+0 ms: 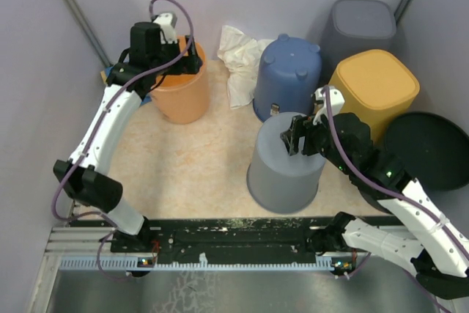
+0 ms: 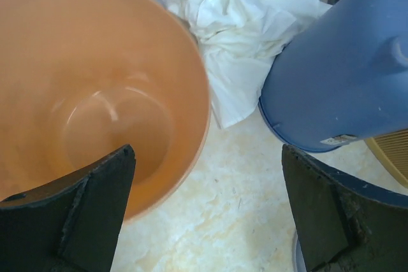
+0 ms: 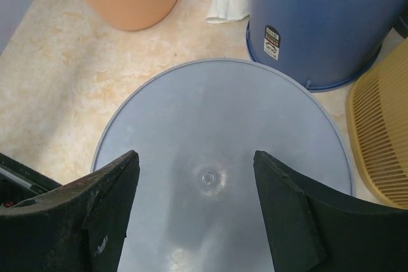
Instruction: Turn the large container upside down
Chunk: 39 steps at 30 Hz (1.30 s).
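An orange bucket (image 1: 179, 93) stands upright, mouth up and empty, at the back left. My left gripper (image 1: 189, 60) hovers over its right rim, wide open and holding nothing. In the left wrist view one finger (image 2: 95, 208) hangs over the orange bucket's inside (image 2: 95, 93) and the other finger (image 2: 338, 214) over the floor, with the gripper (image 2: 208, 154) spanning the rim. A grey bucket (image 1: 282, 174) stands upside down in the middle. My right gripper (image 1: 294, 137) is just above its flat base (image 3: 223, 132), open (image 3: 196, 156) with nothing between the fingers.
A blue bucket (image 1: 288, 75) stands upside down behind the grey one. A crumpled white cloth (image 1: 238, 60) lies between it and the orange bucket. At the right are an inverted yellow basket (image 1: 374, 86), a dark grey bin (image 1: 359, 23) and a black round basin (image 1: 429, 148).
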Each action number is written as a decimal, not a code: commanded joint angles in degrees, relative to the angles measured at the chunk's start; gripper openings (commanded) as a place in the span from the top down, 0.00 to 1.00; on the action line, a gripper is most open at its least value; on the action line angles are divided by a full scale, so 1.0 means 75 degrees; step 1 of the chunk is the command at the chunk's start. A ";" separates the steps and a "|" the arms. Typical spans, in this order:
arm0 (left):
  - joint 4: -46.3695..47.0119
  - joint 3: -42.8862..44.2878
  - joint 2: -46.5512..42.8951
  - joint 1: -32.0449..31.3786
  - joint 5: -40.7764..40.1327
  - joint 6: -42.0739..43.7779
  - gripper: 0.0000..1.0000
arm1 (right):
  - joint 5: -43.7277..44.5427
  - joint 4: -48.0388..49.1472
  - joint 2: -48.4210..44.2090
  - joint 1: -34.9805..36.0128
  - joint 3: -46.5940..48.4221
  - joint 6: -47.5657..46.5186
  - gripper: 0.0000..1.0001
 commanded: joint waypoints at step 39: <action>0.7834 -0.5822 -0.2837 0.3182 0.6681 -0.7115 1.00 | -0.0169 0.0382 0.1545 0.0019 0.2143 -0.0351 0.27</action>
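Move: The rim of the upright orange container, at its far right side, lies some 6 cm ahead of the open left hand, 5 cm to its right and 9 cm below; the container's middle is about 5 cm to the hand's left, level fore and aft, some 23 cm down. The white cloth lies about 12 cm ahead and 14 cm right; the upturned blue container about 27 cm right, hardly farther out. From the right hand, the orange container is roughly 24 cm ahead and 33 cm left. The left fingers shut on the orange container's far right rim and pinch its wall, one finger inside and one outside, after reaching forward and right and sinking about 10 cm. Keeping that hold, the hand hauls the rim up some 12 cm, back and leftward, its left side rolling down about 50 degrees. The right hand, over the grey container, begins rising late, about 3 cm. ##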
